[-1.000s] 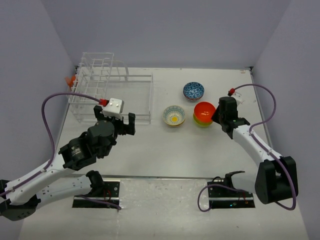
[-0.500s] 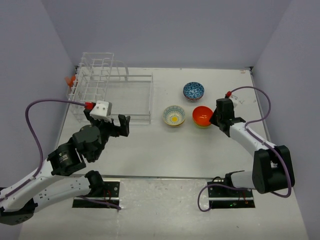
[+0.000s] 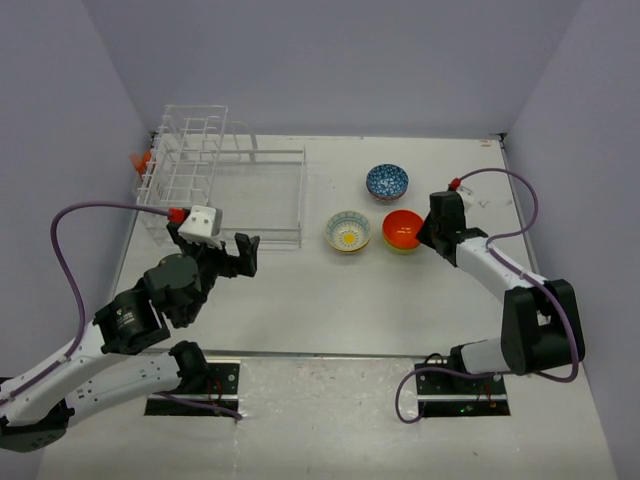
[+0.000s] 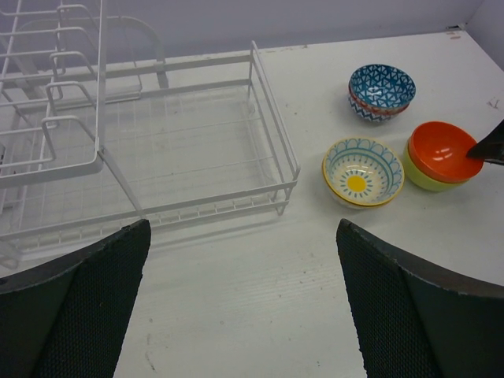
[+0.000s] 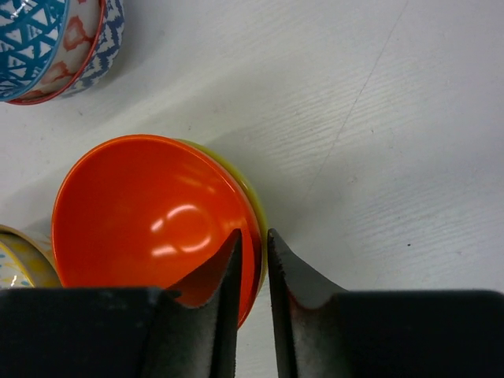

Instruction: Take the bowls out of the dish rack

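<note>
The dish rack (image 3: 302, 190) (image 4: 272, 130) stands at the back left, and no bowl shows inside it. Three stacks of bowls sit on the table to its right. One is blue-patterned (image 3: 387, 182) (image 4: 382, 90) (image 5: 47, 43). Another is cream with a yellow centre (image 3: 348, 231) (image 4: 363, 171). The third is an orange bowl nested in a yellow-green one (image 3: 403, 228) (image 4: 441, 151) (image 5: 142, 213). My right gripper (image 3: 425, 232) (image 5: 253, 240) straddles the orange bowl's right rim, one finger inside and one outside, jaws narrow. Whether they press on the rim is unclear. My left gripper (image 3: 238, 255) (image 4: 244, 236) hangs wide open and empty, near the rack's front.
A small orange object (image 3: 141, 160) sits at the rack's far left corner. Purple cables (image 3: 70, 230) loop from both wrists. Walls close in the table on the left, back and right.
The right gripper set the orange bowl down in the yellow-green bowl, and its jaws have parted slightly. The left arm barely moved.
</note>
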`<state>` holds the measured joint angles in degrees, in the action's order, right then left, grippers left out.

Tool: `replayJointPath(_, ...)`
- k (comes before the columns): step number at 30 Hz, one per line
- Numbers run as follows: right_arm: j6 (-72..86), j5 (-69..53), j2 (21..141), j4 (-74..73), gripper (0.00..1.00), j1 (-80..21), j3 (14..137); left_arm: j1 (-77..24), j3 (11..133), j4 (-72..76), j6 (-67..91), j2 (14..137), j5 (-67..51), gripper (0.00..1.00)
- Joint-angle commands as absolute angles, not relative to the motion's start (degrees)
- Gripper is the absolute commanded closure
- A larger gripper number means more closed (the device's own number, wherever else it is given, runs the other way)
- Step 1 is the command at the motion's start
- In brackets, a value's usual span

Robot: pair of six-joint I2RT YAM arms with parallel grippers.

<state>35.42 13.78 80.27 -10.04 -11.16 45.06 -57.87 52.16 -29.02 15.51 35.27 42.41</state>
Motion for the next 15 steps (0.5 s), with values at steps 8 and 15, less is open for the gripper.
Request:
replayJointPath(8, 36.5, 13.4, 77.3, -10.5, 0.61, -10.9, 46.6, -57.7, 51.8, -28.3, 16.8, 35.7, 43.4, 0.00)
replayJointPath(15, 36.1, 13.7, 68.4, -15.6, 0.44, -10.9, 48.0, -57.4, 53.3, -29.0, 20.8, 41.4, 47.8, 0.00)
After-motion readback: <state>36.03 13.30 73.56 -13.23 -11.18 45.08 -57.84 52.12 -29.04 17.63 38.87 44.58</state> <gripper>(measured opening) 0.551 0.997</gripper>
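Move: The red bowl's rim stands between the right hand's barely parted fingertips; its middle lies about 5 cm left, 2 cm ahead and 1 cm below the hand, nested in the green bowl, whose middle is 5 cm left, 2 cm ahead and 3 cm below. The sun-patterned bowl sits roughly 20 cm left and 1 cm ahead of the right hand, the blue bowl about 10 cm left and 15 cm ahead. From the left hand, the red bowl is some 42 cm right, 17 cm ahead, 25 cm below. Staying low over the right edge of the red bowl, the right hand spreads its fingers from nearly shut to about half open, one fingertip on the bowl's inner side of the rim and the other outside. Still opening, it then rises about 3 cm, easing back roughly 1 cm towards its base, and comes clear of the rim with hardly any turn of the wrist. ##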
